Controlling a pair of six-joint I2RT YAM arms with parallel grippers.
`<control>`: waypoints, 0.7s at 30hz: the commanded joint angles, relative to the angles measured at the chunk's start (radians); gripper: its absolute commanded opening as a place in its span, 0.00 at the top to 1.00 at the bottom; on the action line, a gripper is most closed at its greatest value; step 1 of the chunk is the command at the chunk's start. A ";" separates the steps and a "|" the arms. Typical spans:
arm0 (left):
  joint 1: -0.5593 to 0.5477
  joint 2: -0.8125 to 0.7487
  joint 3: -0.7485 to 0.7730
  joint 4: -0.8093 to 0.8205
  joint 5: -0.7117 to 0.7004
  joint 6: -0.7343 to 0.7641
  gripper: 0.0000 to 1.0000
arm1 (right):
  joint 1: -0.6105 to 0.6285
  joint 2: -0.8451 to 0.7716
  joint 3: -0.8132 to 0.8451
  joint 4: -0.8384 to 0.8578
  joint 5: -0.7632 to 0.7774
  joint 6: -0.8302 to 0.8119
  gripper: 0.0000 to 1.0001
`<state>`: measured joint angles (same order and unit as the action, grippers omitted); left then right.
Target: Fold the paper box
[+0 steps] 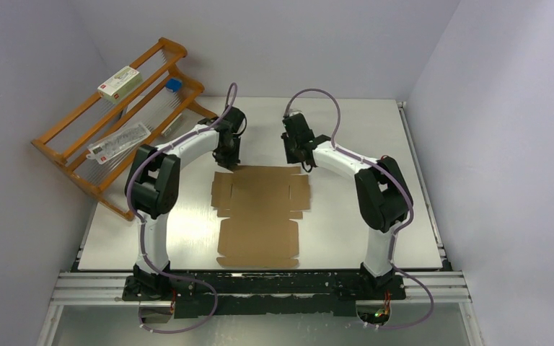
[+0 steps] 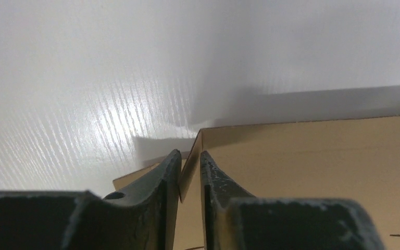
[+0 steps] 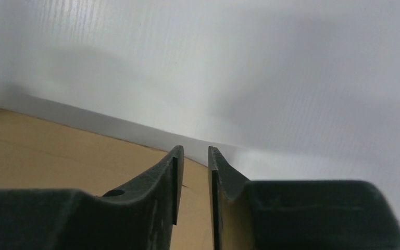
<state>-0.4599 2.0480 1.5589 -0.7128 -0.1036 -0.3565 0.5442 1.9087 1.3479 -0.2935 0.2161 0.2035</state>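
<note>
The paper box (image 1: 260,209) is a flat brown die-cut cardboard sheet lying in the middle of the table, with flaps along its far half. My left gripper (image 1: 227,160) points down at the sheet's far left corner. In the left wrist view its jaws (image 2: 190,156) stand slightly apart, and a raised flap edge (image 2: 190,172) sits between them with a gap on the right side. My right gripper (image 1: 297,157) hovers at the sheet's far right corner. In its wrist view the jaws (image 3: 195,151) are narrowly open, with the flat cardboard's edge and the white table showing beneath.
A wooden rack (image 1: 65,148) leans at the back left, holding a white carton with red print (image 1: 119,83), a clear packet (image 1: 119,140) and a small blue item (image 1: 174,85). Walls close in behind and on both sides of the white table (image 1: 375,216).
</note>
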 commanded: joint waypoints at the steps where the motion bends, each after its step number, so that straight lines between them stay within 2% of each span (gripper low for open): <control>1: -0.003 -0.104 -0.018 -0.011 -0.014 -0.006 0.69 | -0.032 -0.081 -0.037 0.014 -0.067 0.018 0.68; 6: 0.030 -0.223 -0.142 0.078 0.059 0.002 0.59 | -0.145 -0.186 -0.170 0.096 -0.299 0.075 0.55; 10: 0.084 -0.270 -0.220 0.161 0.194 0.011 0.51 | -0.229 -0.229 -0.263 0.182 -0.465 0.123 0.45; 15: 0.123 -0.251 -0.225 0.210 0.274 0.027 0.43 | -0.257 -0.189 -0.299 0.256 -0.549 0.146 0.38; 21: 0.187 -0.201 -0.262 0.295 0.370 0.027 0.38 | -0.265 -0.125 -0.312 0.301 -0.572 0.177 0.37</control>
<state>-0.3058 1.8137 1.3251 -0.5144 0.1513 -0.3439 0.2882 1.7550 1.0527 -0.0597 -0.3046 0.3508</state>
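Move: The paper box's left end tab stands upright between the left fingertips, practically at the hand point. Its left side flap lies about 4 cm to the left and 7 cm back, some 3 cm below. From the right hand, the right end tab lies roughly 3 cm below, 1 cm back and 1 cm right; the right side flap is about 8 cm back, 3 cm right and 4 cm lower. Up about 5 cm comes the left hand, opening to release the left end tab, backing slightly then returning forward, easing left and sinking a little at the end. The right hand backs about 2 cm and swings right while rising, then comes partway left and down, opening wide beside the right tab. Both roll, the right more, its left side rising. ##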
